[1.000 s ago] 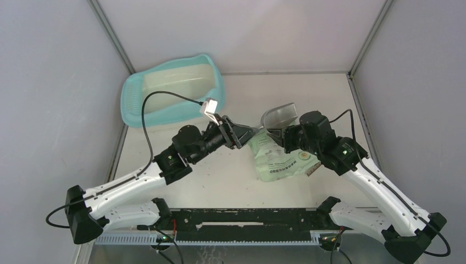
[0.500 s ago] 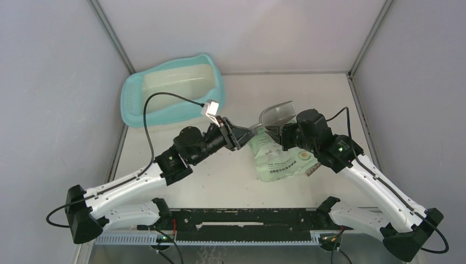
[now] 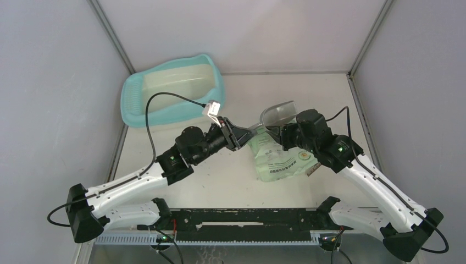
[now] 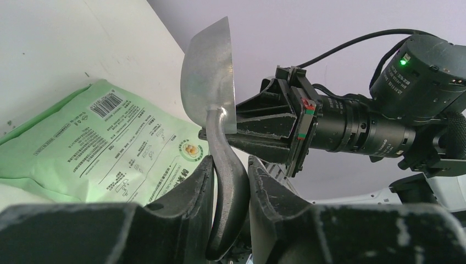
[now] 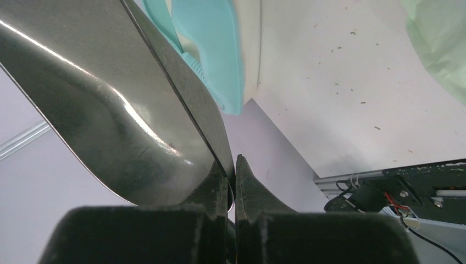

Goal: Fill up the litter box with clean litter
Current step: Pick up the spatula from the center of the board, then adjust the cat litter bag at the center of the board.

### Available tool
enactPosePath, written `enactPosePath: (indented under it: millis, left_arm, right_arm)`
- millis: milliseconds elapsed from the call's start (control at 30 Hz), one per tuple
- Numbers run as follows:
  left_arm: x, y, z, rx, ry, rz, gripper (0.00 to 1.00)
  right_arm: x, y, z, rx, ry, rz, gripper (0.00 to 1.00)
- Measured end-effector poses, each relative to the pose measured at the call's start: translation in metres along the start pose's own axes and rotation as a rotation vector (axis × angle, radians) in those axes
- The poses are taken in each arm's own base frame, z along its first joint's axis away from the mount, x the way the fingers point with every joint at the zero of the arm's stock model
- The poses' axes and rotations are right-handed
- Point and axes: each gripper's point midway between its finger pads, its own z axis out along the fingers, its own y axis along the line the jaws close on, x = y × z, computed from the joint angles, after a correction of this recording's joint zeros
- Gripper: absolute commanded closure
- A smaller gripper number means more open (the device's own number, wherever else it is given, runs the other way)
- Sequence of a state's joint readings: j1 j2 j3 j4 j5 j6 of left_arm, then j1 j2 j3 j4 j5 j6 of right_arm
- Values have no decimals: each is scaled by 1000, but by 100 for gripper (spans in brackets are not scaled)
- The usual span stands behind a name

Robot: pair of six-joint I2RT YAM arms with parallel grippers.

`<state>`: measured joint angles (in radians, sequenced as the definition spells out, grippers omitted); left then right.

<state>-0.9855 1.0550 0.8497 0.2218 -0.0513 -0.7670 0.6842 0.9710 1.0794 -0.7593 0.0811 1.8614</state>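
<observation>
The turquoise litter box (image 3: 134,102) stands at the table's far left, its inside pale cream; its rim (image 5: 214,49) shows in the right wrist view. A grey metal scoop (image 3: 279,115) hangs above the table between both arms. My left gripper (image 3: 247,132) is shut on the scoop's dark handle (image 4: 225,181), one finger on each side of it (image 4: 231,159). My right gripper (image 5: 231,159) is shut on the edge of the scoop's bowl (image 5: 110,99). A few specks of litter (image 5: 351,82) lie scattered on the table.
A flat green printed bag (image 3: 280,159) lies on the table under both grippers, also in the left wrist view (image 4: 110,143). Grey walls close in the table on three sides. The black rail (image 3: 242,217) runs along the near edge.
My left gripper's fingers have closed in onto the scoop's handle. Both arms and the scoop have stayed almost where they were.
</observation>
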Motion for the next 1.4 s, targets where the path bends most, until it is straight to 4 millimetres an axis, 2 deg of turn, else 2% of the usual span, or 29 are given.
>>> enactPosePath:
  millis: [100, 367, 533, 733, 800, 900, 1000, 1167, 1267, 1400]
  left_arm:
    - [0, 2, 0, -8, -3, 1, 87]
    - [11, 28, -5, -87, 25, 2, 87]
    - [30, 60, -20, -140, 50, -59, 87]
    - [51, 91, -44, -157, 48, -226, 86]
    - [53, 92, -53, -144, 37, -290, 85]
    - [49, 82, -64, -102, 17, -369, 83]
    - [41, 70, -75, -49, -11, -446, 83]
    - [32, 62, -89, -8, -44, -549, 83]
    - [28, 63, -93, 3, -54, -592, 83]
    - [30, 75, -96, -20, -58, -636, 83]
  right_arm:
    - [0, 0, 0, -5, 1, -18, 65]
    - [3, 7, -14, -69, 39, -165, 28]
    - [-15, 13, -29, -127, 1, -273, 26]
    - [-43, 6, -51, -155, -74, -448, 30]
    - [-51, 1, -55, -148, -93, -520, 31]
    - [-60, -11, -56, -109, -112, -623, 31]
    - [-71, -31, -50, -15, -126, -713, 30]
    - [-96, -59, -45, 150, -189, -787, 28]
    - [-100, -66, -51, 175, -201, -802, 27]
    - [-100, -73, -59, 184, -194, -807, 27]
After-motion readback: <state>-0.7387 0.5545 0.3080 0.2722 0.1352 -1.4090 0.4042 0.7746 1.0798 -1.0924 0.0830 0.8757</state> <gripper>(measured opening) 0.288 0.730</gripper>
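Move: The spatula, its handle already in the left fingers, has its blade about 5 cm ahead and 8 cm right of the left hand, level with it; from the right hand, pinching the blade near its neck, the blade's middle is some 3 cm ahead, 1 cm right and 5 cm up. The litter bag lies about 6 cm ahead, 12 cm right and 31 cm below the left hand; the litter box roughly 28 cm ahead, 30 cm left, 25 cm down. The spatula blade comes free of the right fingers, which open wide; that hand backs off about 12 cm to the right, rising slightly, then sinking, drawing back a little and rolling. The left hand keeps its grip on the handle and carries the spatula some 10 cm left and down, coming up slightly after its lowest point, rolling about 35 degrees around its finger line. ##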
